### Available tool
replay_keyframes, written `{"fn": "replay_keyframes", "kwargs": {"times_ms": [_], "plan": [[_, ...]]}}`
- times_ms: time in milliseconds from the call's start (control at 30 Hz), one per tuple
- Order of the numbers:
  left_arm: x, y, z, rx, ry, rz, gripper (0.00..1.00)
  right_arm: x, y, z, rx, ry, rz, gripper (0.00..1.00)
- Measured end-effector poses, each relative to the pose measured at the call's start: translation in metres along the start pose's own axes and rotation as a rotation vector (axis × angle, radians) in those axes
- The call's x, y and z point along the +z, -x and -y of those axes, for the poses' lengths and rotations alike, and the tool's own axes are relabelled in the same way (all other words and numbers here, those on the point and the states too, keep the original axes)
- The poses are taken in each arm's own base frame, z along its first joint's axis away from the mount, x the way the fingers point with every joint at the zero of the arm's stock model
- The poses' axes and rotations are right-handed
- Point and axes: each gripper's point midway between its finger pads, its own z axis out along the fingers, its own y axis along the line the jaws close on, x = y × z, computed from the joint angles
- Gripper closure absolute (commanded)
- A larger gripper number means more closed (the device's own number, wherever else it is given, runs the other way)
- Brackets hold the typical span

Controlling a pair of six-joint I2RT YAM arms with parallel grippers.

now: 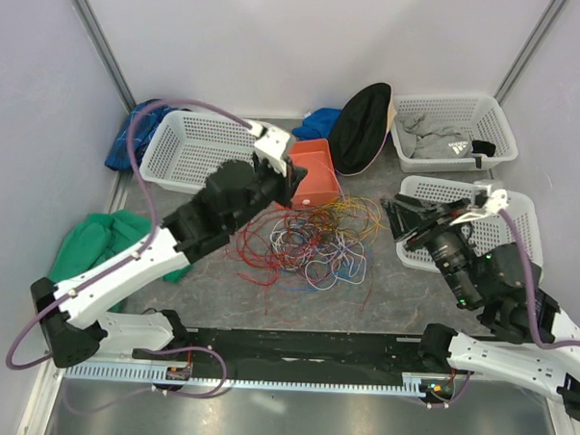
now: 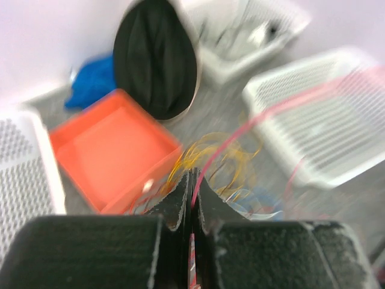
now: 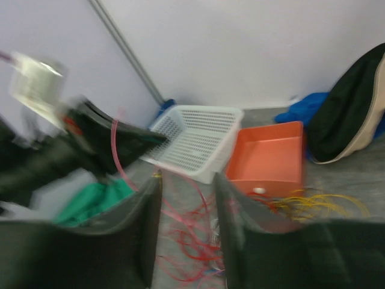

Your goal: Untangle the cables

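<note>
The cables (image 1: 313, 240) lie in a loose tangle of red, yellow, white and blue wires on the grey table, just in front of the orange tray. My left gripper (image 1: 293, 182) hovers at the tangle's back edge, shut on a thin red cable (image 2: 240, 127) that runs up and to the right from its tips (image 2: 194, 180). My right gripper (image 1: 390, 210) is at the tangle's right side, open (image 3: 186, 198) with nothing clamped. Red strands (image 3: 192, 241) on the table show through the gap between its jaws. The wrist views are blurred.
An orange tray (image 1: 316, 175) sits behind the tangle, next to a white basket (image 1: 192, 151). Two more white baskets (image 1: 453, 128) (image 1: 464, 201) stand at the right. A black cap (image 1: 361, 124) and blue cloth (image 1: 318, 122) lie at the back, green cloth (image 1: 101, 238) at the left.
</note>
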Motion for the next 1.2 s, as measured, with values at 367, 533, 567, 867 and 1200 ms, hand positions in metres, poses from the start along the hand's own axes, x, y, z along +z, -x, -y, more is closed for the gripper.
{"fn": "replay_keyframes", "kwargs": {"times_ms": [367,533,567,867,1200], "plan": [[-0.051,0.172,0.019,-0.192,-0.137,0.19,0.98,0.021,-0.08,0.018,-0.139,-0.124,-0.225,0.02],[-0.023,0.165,-0.01,-0.249,-0.071,0.122,0.98,0.015,-0.074,0.02,-0.118,-0.121,-0.216,0.02],[-0.015,0.159,-0.02,-0.259,-0.041,0.1,0.98,0.012,-0.072,0.021,-0.11,-0.118,-0.209,0.02],[0.021,0.147,-0.117,-0.395,0.142,0.049,0.98,0.001,-0.06,0.031,-0.097,-0.128,-0.169,0.02],[0.029,0.247,-0.116,-0.429,0.029,0.288,0.98,0.0,-0.069,0.044,-0.153,-0.175,-0.177,0.02]]}}
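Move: The left hand holds a red strand, high over the cable pile: the pile's middle lies some 32 cm below it and about 5 cm to its right. From that hand the orange tray is about 20 cm ahead and 2 cm right, and the left white basket 25 cm ahead and 26 cm left. From the right hand the pile is about 11 cm ahead, 16 cm left and 42 cm down, and the right white basket 17 cm ahead, 26 cm right. Up first, with a slight draw back, the left hand hoists the red strand away from the pile in its shut fingers, then swings about 15 cm forward and somewhat left before rising again, ending some 23 cm higher with the fingers tilted slightly upward. The right fingers, already partly open, spread wide as that hand sinks about 8 cm towards the pile. ##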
